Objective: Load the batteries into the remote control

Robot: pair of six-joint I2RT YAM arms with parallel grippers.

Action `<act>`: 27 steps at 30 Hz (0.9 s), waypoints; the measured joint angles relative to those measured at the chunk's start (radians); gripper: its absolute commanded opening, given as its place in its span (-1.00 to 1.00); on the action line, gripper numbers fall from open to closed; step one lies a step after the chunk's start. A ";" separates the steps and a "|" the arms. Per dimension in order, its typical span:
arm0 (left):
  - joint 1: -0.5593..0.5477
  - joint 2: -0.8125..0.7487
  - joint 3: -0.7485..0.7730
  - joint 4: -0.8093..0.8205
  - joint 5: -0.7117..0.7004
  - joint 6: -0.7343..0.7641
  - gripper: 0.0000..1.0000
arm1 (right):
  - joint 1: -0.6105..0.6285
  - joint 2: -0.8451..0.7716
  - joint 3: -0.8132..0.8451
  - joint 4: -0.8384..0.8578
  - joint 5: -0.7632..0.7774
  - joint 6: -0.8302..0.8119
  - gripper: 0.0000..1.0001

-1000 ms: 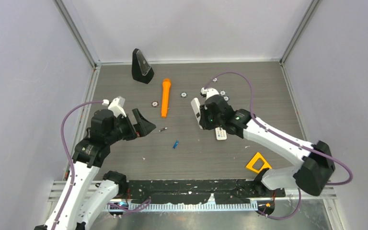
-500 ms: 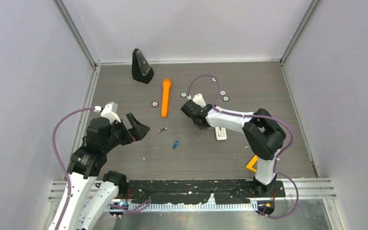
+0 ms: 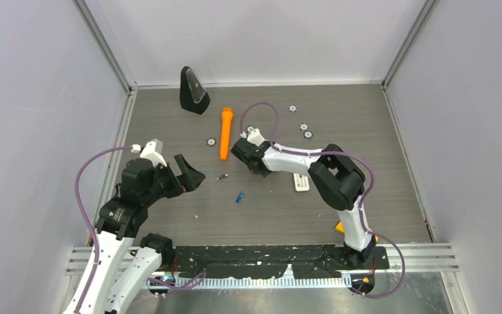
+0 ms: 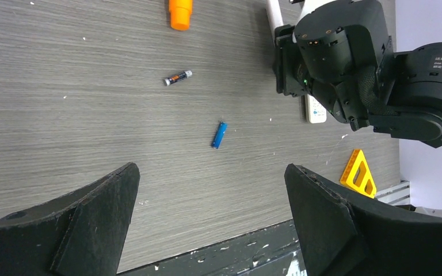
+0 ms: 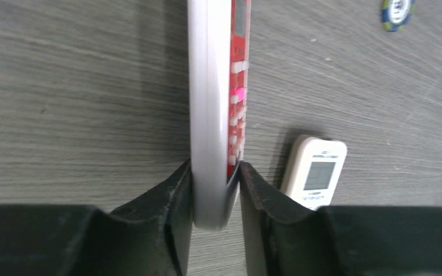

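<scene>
My right gripper (image 5: 216, 190) is shut on the remote control (image 5: 210, 115), a long white one with a red face and white buttons, held on edge just above the table. In the top view that gripper (image 3: 248, 158) is near the table's middle and hides the remote. Two batteries lie loose left of it: a blue one (image 3: 239, 197) (image 4: 220, 135) and a dark one with a silvery end (image 3: 222, 176) (image 4: 177, 77). My left gripper (image 3: 193, 171) (image 4: 210, 169) hangs wide open and holds nothing, left of both batteries.
A small white remote with a display (image 3: 301, 182) (image 5: 316, 172) lies right of the right gripper. An orange marker (image 3: 225, 133), a black wedge (image 3: 193, 90), several small round discs (image 3: 304, 127) and a yellow triangle (image 4: 359, 174) are also on the table.
The right arm has swung left toward the table's middle, carrying the remote down close to the table. The left arm has drawn back a little to the left, still open.
</scene>
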 measured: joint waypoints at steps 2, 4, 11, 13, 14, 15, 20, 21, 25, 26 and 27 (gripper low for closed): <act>0.000 0.001 0.000 0.000 0.000 0.000 0.99 | 0.002 0.007 0.000 0.001 -0.028 0.002 0.08; 0.000 0.000 0.000 0.000 0.000 0.000 0.99 | 0.003 0.003 0.000 0.000 -0.039 -0.004 0.18; 0.000 -0.019 0.000 -0.001 -0.014 0.001 0.99 | 0.003 -0.069 -0.055 0.043 -0.207 0.010 0.30; 0.000 -0.027 0.000 -0.002 -0.018 0.001 0.99 | 0.003 -0.107 -0.096 0.054 -0.259 0.017 0.32; 0.000 -0.031 0.000 -0.002 -0.019 0.001 0.99 | 0.004 -0.136 -0.124 0.058 -0.288 0.024 0.32; 0.000 -0.034 0.000 -0.002 -0.021 0.001 0.99 | 0.004 -0.159 -0.143 0.058 -0.304 0.029 0.32; 0.000 -0.051 0.000 -0.002 -0.026 0.001 0.98 | -0.021 -0.341 -0.243 0.063 -0.383 0.056 0.43; 0.000 -0.053 0.000 -0.002 -0.025 0.002 0.98 | -0.037 -0.385 -0.263 0.065 -0.394 0.061 0.56; 0.000 -0.051 0.019 -0.019 -0.026 0.030 0.98 | -0.123 -0.534 -0.348 0.074 -0.401 0.071 0.89; 0.000 -0.050 0.030 -0.025 -0.027 0.038 0.98 | -0.147 -0.561 -0.369 0.075 -0.401 0.071 0.91; 0.000 -0.049 0.043 -0.029 -0.027 0.050 0.98 | -0.169 -0.578 -0.390 0.076 -0.400 0.071 0.95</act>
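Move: Between the right fingers, already starting to part, the red remote is held on edge by its near end; its middle is about 5 cm ahead and 1 cm lower. The white remote lies some 9 cm to the right and 1 cm back, the blue battery about 8 cm left and 9 cm back, a chip 16 cm ahead and 5 cm left, all about 3 cm lower. From the left hand the red remote is about 18 cm ahead, 19 cm right and 20 cm down. Opening from about a third to nearly full width, the right fingers let go of the red remote's near end close to the table. The hand first draws back about 6 cm with a slight drift left, then rises about 6 cm and swings some 7 cm right, over the left side of the white remote, rolling almost 30 degrees so its left side lifts. ##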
